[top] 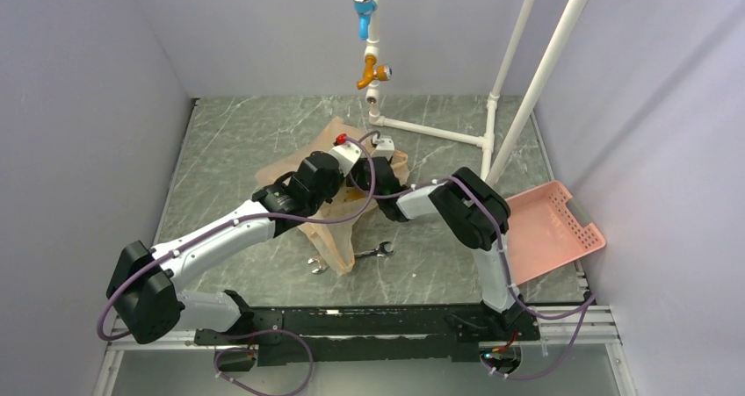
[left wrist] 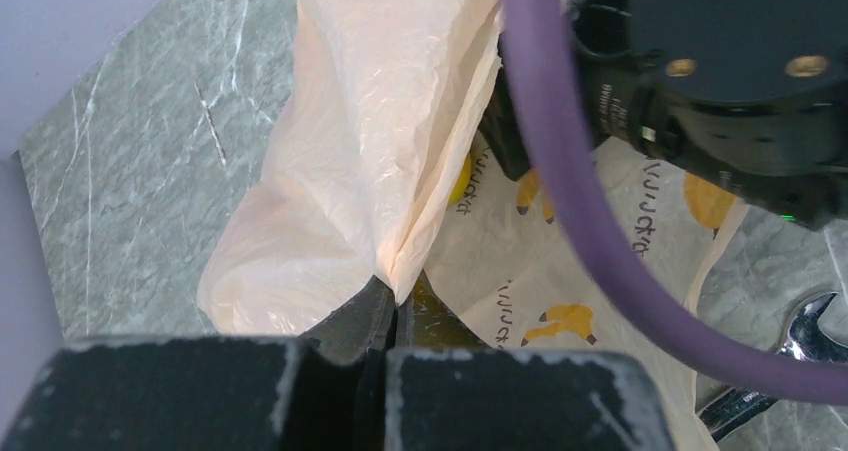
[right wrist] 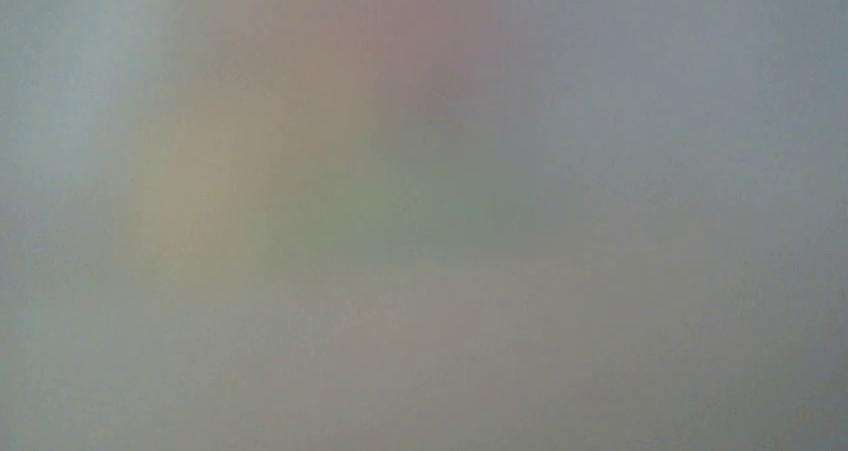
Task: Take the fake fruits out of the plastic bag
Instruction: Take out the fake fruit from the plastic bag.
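Note:
The peach plastic bag point(top: 337, 231) point(left wrist: 360, 121) lies crumpled at mid-table. My left gripper point(top: 356, 173) point(left wrist: 400, 296) is shut on a fold of its rim and holds that fold up. My right arm's black wrist point(top: 391, 198) point(left wrist: 740, 81) reaches into the bag mouth, and its fingers are hidden by the plastic. The right wrist view is only a grey-orange blur. Of the fake fruits I see a sliver of a yellow one point(left wrist: 462, 179) inside the bag. A small red thing point(top: 340, 139) sits on my left wrist.
One wrench lies partly under the bag; one end point(left wrist: 805, 331) shows in the left wrist view. A pink slotted basket point(top: 553, 229) sits at the right. A white pipe frame point(top: 439, 133) with a blue tap point(top: 364, 10) stands behind.

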Tool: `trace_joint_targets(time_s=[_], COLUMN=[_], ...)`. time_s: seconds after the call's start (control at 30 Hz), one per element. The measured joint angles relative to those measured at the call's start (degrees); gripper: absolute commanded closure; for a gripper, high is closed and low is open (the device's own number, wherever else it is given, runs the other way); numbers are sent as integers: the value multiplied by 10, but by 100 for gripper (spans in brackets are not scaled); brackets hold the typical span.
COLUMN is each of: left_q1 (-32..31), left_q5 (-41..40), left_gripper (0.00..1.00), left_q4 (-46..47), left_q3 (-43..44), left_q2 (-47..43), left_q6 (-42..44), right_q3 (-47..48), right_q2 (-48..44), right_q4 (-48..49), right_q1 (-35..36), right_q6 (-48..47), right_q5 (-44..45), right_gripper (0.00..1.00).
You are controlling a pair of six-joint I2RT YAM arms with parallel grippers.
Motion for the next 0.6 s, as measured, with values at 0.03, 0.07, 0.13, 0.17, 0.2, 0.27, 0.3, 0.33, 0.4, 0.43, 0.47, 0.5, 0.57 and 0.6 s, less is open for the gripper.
trace_joint_targets(time_s=[0.03, 0.07, 0.13, 0.17, 0.2, 0.27, 0.3, 0.33, 0.4, 0.43, 0.47, 0.5, 0.57, 0.6], left_q1=[0, 0, 0, 0, 0, 0, 0, 0, 0, 0, 0, 0, 0, 0], left_q5=[0, 0, -1, -2, -2, -2, -2, -4, -7, -7, -8, -10, -15, -19], left_gripper=[100, 100, 100, 100, 100, 100, 100, 100, 100, 100, 100, 100, 100, 100], left_q4=[0, 0, -1, -1, -2, -5, -5, -5, -5, -4, -4, -5, -4, -4], left_q3=[0, 0, 0, 0, 0, 1, 1, 2, 3, 3, 3, 3, 3, 3], left_q2=[0, 0, 0, 0, 0, 0, 0, 1, 1, 1, 1, 1, 1, 1], left_q6=[0, 0, 0, 0, 0, 0, 0, 0, 1, 1, 1, 1, 2, 4], right_q3=[-14, -28, -60, -74, -86, -114, -122, -130, -141, -145, -150, -154, -162, -166], right_q2=[-7, -16, -41, -56, -68, -106, -120, -137, -168, -182, -195, -208, -233, -244], right_q4=[10, 18, 24, 27, 29, 33, 33, 33, 32, 32, 31, 27, 9, -1], right_q1=[-1, -1, -1, 0, 0, 3, 5, 8, 13, 16, 18, 21, 29, 33], right_q6=[-9, -16, -28, -31, -34, -38, -38, -38, -37, -35, -33, -32, -28, -27], right_q5=[-6, -16, -38, -49, -61, -86, -95, -107, -133, -147, -163, -179, -199, -205], right_gripper=[60, 62, 68, 71, 73, 78, 79, 81, 86, 91, 94, 96, 100, 100])
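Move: The green fruit is already between the right fingers, deep in the bag. From that hand the pink basket lies about 44 cm to the right and 20 cm back, at roughly its height. The bag rim is some 11 cm back, 7 cm left and 15 cm above; a yellow fruit about 6 cm left and 2 cm back, level; the wrench about 27 cm back and 1 cm left. From the left hand the green fruit is about 11 cm ahead, 7 cm right and 15 cm below. Back towards the robot and then also upward, the right hand draws the green fruit from inside the bag to its open mouth, about 11 cm back and 9 cm up, swinging some 25 degrees counter-clockwise and keeping its grip. The left hand stays nearly in place, still pinching the bag rim to hold the mouth open. ##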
